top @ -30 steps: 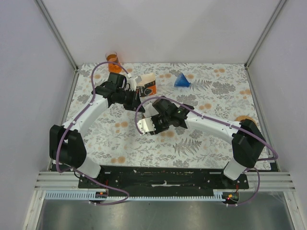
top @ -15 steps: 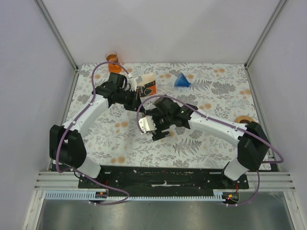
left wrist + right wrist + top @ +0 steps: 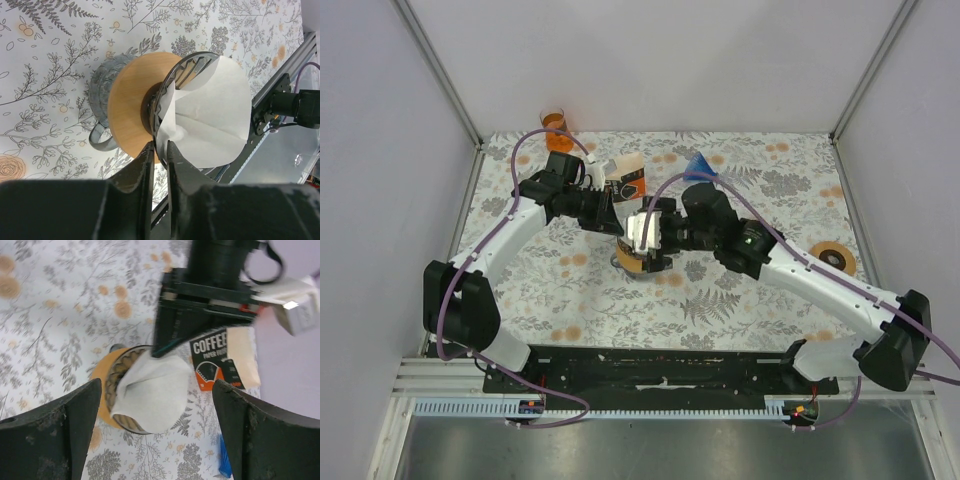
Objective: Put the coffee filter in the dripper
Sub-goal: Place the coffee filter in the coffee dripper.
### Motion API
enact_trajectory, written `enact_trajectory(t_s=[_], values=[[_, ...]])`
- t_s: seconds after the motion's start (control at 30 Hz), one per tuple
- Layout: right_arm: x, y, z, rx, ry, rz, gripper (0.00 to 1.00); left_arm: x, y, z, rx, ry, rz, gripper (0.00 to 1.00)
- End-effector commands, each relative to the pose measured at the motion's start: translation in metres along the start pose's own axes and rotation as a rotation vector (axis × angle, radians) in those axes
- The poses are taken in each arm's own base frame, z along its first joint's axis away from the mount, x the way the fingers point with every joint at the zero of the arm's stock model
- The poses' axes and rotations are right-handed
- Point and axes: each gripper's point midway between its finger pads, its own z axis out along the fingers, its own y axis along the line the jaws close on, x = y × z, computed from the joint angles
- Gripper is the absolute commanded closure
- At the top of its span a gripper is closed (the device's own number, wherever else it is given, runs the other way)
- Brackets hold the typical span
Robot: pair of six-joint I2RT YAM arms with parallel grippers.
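Note:
The dripper (image 3: 132, 107), a glass cone with a wooden collar and a handle, is near the table's middle (image 3: 631, 262) and looks tilted. The white coffee filter (image 3: 212, 112) lies inside its cone (image 3: 155, 390), with one edge sticking out over the rim. My left gripper (image 3: 160, 150) straddles the rim and the filter's edge, its jaws parted only a little. My right gripper (image 3: 156, 386) hangs just above and beside the dripper (image 3: 107, 385). It is open wide with nothing between its fingers.
A coffee filter box (image 3: 630, 182) stands just behind the dripper and is also in the right wrist view (image 3: 220, 360). A blue funnel (image 3: 699, 168) lies at the back, an orange cup (image 3: 553, 120) in the back left corner, and an orange ring (image 3: 832, 256) at the right edge.
The right gripper has opened wide, let go of the dripper and risen straight up. The left jaws have parted slightly at the rim.

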Motion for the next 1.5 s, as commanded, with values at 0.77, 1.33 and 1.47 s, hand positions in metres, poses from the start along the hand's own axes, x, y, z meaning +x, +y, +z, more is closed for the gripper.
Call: enact_trajectory(t_s=[0.77, 1.33, 1.47], values=[[0.092, -0.016, 0.062, 0.149, 0.323, 0.873, 0.95, -0.024, -0.027, -0.035, 0.066, -0.076, 0.114, 0.51], [0.136, 0.026, 0.102, 0.199, 0.604, 0.997, 0.99, -0.011, -0.003, -0.016, 0.041, -0.101, -0.121, 0.45], [0.136, 0.033, 0.109, 0.183, 0.614, 1.023, 0.99, -0.008, 0.004, -0.009, 0.031, -0.106, -0.140, 0.48]])
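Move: The filter still pokes crookedly out of the coffee dripper, its middle roughly 6 cm ahead of the open right gripper and 13 cm below; the dripper's cone is also 6 cm ahead and some 16 cm down. From the left fingertips at the rim, the filter lies about 6 cm to the right and 1 cm higher, the cone 5 cm right and 3 cm lower. The coffee filter packet lies flat about 23 cm beyond the cone and 3 cm left of it. Swing the right gripper forward about 7 cm, rising slightly, then shut its fingers and take them down some 17 cm from that crest into the filter, tipping them downward and turning the wrist about 50 degrees clockwise so the closed tips press the paper into the cone. Meanwhile open the left fingers to let go of the filter, lift them 2 to 3 cm, then sink back beside the rim. ##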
